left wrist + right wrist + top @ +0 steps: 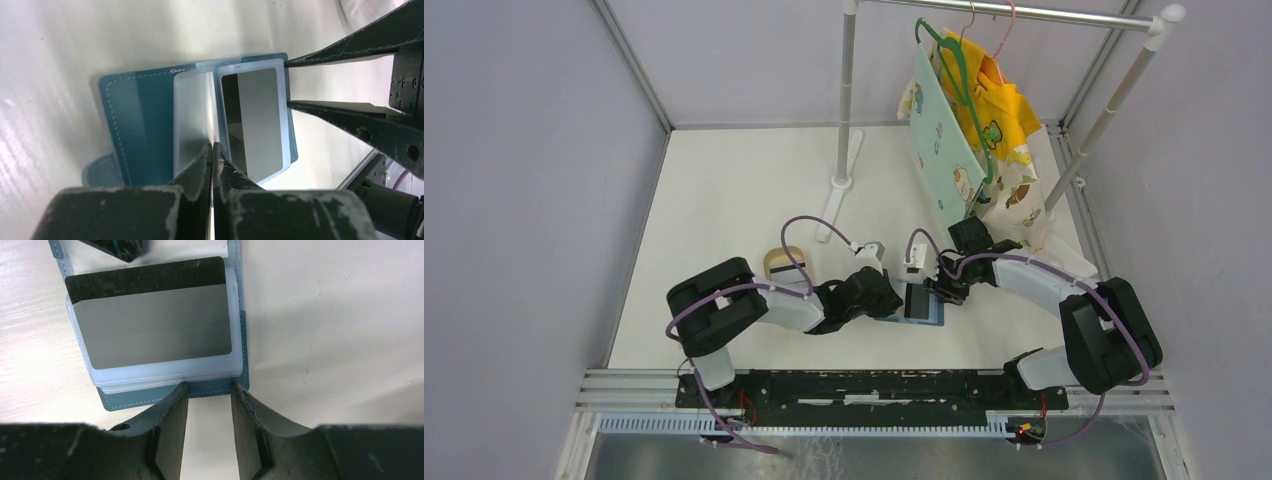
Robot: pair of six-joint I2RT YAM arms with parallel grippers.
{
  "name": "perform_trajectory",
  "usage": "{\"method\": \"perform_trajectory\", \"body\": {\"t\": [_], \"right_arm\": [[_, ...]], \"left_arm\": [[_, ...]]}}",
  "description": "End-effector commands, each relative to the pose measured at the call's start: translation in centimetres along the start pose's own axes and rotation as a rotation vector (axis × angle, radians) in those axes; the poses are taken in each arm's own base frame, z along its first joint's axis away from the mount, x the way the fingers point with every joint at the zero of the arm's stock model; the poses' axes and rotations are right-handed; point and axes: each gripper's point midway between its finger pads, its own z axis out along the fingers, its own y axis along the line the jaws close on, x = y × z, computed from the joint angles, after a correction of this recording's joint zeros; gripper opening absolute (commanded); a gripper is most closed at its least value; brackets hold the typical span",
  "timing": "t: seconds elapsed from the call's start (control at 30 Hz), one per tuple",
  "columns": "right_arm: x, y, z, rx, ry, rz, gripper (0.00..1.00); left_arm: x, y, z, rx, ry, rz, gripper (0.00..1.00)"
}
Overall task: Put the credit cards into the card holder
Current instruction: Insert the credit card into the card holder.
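The teal-blue card holder [922,303] lies open on the table between both arms. Its clear plastic sleeves are fanned out. One credit card [252,120], grey with a dark stripe, sits inside the top sleeve [150,315]. My left gripper [212,147] is shut, its tips pressed together at the fold between two sleeves; I cannot tell whether a sleeve leaf is pinched. My right gripper [207,387] is open, with both fingertips resting on the holder's stitched edge [210,390] and nothing between them. It also shows in the left wrist view as the right gripper [287,82] at the holder's far side.
A tan oval tray [786,262] stands left of the left arm's wrist. A clothes rack's pole and foot [842,183] rise at the back middle. Hung garments [969,130] dangle at the back right, just behind the right arm. Grey walls enclose the table.
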Motion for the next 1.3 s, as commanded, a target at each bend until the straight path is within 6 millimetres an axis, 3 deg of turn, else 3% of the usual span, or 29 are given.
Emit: {"method": "perform_trajectory", "body": {"t": [0.0,0.17,0.27,0.47,0.6,0.77,0.87,0.97,1.0,1.17,1.27], "right_arm": [[-0.7,1.0,0.9,-0.059,-0.045,0.012,0.42],[-0.8,1.0,0.9,-0.059,-0.046,0.011,0.42],[-0.8,1.0,0.9,-0.061,-0.048,0.012,0.42],[-1.2,0.7,0.5,-0.042,-0.061,0.003,0.43],[-2.0,-0.5,-0.8,0.035,-0.091,-0.022,0.43],[-5.6,-1.4,-4.1,0.129,-0.248,-0.115,0.46],[-8.5,-1.8,-6.7,0.210,-0.387,-0.172,0.58],[-10.9,-1.6,-8.5,0.257,-0.517,-0.203,0.91],[-11.4,-0.8,-8.5,0.225,-0.557,-0.203,0.98],[-11.2,2.5,-5.9,-0.033,-0.596,-0.047,0.98],[-9.6,1.3,-5.0,0.024,-0.566,0.038,0.98]], "left_arm": [[-0.2,-1.0,1.2,0.017,0.006,0.044,0.02],[0.6,-3.2,2.1,0.073,0.036,0.055,0.02],[1.1,-3.6,2.4,0.081,0.050,0.064,0.02],[0.8,-3.0,2.0,0.060,0.038,0.068,0.02],[0.5,-2.1,1.6,0.025,0.018,0.066,0.02],[0.1,-0.2,1.4,-0.046,-0.008,0.031,0.02],[0.1,1.3,2.0,-0.140,-0.010,0.013,0.02],[-0.2,2.7,2.3,-0.238,-0.026,-0.002,0.02],[-0.4,3.1,2.3,-0.261,-0.038,-0.008,0.02],[-1.5,4.0,1.6,-0.317,-0.097,-0.033,0.02],[-2.0,4.9,1.1,-0.364,-0.125,-0.055,0.02]]}}
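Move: The credit card, sticking out a centimetre or so from the holder's right-hand pocket, has its middle about 4 cm right of the left hand, 1 cm ahead and 1 cm below. The pocket's middle is some 5 cm right and 1 cm ahead; the clear flap stands about 2 cm left and 1 cm ahead. From the right hand, at the holder's right edge, the card is 4 cm left, 3 cm back, 1 cm lower. Left fingertips go right 2.5 cm, pushing the card, then forward; right hand rises 10 cm and left, opening. ##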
